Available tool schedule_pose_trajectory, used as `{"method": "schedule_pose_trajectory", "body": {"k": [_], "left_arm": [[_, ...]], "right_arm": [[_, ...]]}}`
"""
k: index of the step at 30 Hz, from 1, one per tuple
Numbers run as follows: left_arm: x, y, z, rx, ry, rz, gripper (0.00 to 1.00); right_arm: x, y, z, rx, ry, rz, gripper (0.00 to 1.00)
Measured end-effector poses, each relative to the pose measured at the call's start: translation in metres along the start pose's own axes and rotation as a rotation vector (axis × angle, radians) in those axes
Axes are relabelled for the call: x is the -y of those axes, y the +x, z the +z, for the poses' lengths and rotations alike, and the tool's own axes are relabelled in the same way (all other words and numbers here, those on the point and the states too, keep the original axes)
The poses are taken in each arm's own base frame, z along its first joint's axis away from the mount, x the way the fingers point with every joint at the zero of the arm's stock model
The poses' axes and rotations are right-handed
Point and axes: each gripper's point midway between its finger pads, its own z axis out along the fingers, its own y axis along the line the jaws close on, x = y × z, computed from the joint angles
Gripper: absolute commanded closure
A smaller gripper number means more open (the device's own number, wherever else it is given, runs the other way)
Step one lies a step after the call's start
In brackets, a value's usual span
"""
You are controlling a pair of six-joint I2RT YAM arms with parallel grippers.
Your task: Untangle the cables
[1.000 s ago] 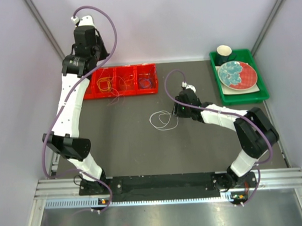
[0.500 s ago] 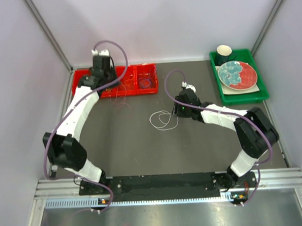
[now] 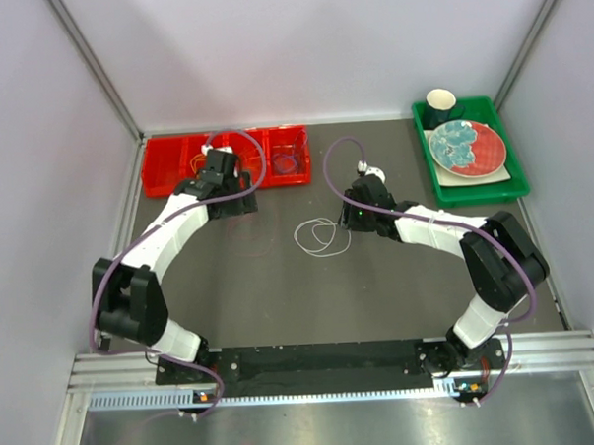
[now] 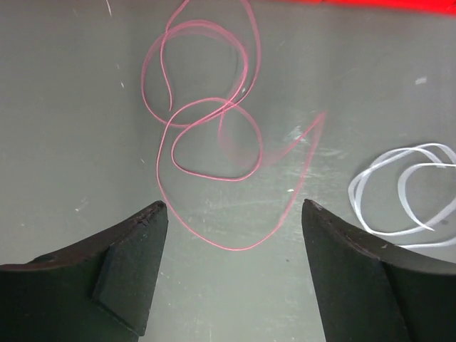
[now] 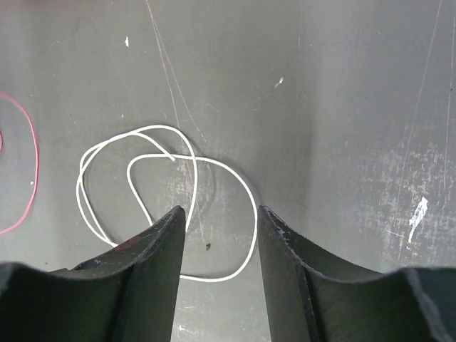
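A thin red cable (image 4: 211,104) lies in loose crossing loops on the dark table, just ahead of my left gripper (image 4: 234,206), which hangs open and empty above its nearest loop. A white cable (image 3: 320,237) lies coiled at mid-table, apart from the red one. It also shows at the right edge of the left wrist view (image 4: 399,152). My right gripper (image 5: 221,210) hovers open over the white cable (image 5: 214,163), whose near loop runs between the fingers without being held. A purple cable (image 3: 289,162) rests in the red bin (image 3: 171,154).
The red compartment bin stands at the back left, partly covered by my left arm. A green tray (image 3: 517,188) at the back right holds a plate (image 3: 466,146) and a dark cup (image 3: 442,103). Grey walls close in the sides and back.
My left arm swung from above the red bin down to the table in front of it and its jaws opened. The red cable now lies loose on the table. The right arm stayed still.
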Motion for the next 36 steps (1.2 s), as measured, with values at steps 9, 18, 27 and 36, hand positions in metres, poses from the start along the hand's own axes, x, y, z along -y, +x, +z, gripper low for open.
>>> {"method": "schedule_pose_trajectory", "body": {"k": [9,18,27,36], "left_arm": [[-0.022,0.038,0.060,-0.154,-0.152,0.041,0.19],[-0.029,0.038,0.092,-0.182,-0.207,0.054,0.24],[-0.031,0.017,0.112,-0.156,-0.227,0.167,0.23],[-0.029,0.016,0.128,-0.182,-0.111,0.185,0.25]], "right_arm": [[0.000,0.000,0.000,-0.001,0.000,0.000,0.55],[0.000,0.000,0.000,-0.001,0.000,0.000,0.55],[0.000,0.000,0.000,-0.002,-0.001,0.000,0.55],[0.000,0.000,0.000,-0.003,-0.001,0.000,0.55]]}}
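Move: The loose loops of the pink cable I have just let go of lie ahead of my left hand, their middle about 8 cm out, straight ahead and some 14 cm below. The red bins are centred roughly 24 cm ahead and 3 cm left, slightly less deep. The white cable is about 4 cm ahead and 18 cm right. From my right hand, the pink cable is some 9 cm ahead, 23 cm left and 5 cm below. With its fingers staying wide open, my left hand sinks about 10 cm towards the pink cable, pointing roughly 10 degrees more steeply down and rolling its left side up. Then it levels out and slides forward some 5 cm low over the loops towards the front of the red bins, easing down another centimetre or so at the end. ##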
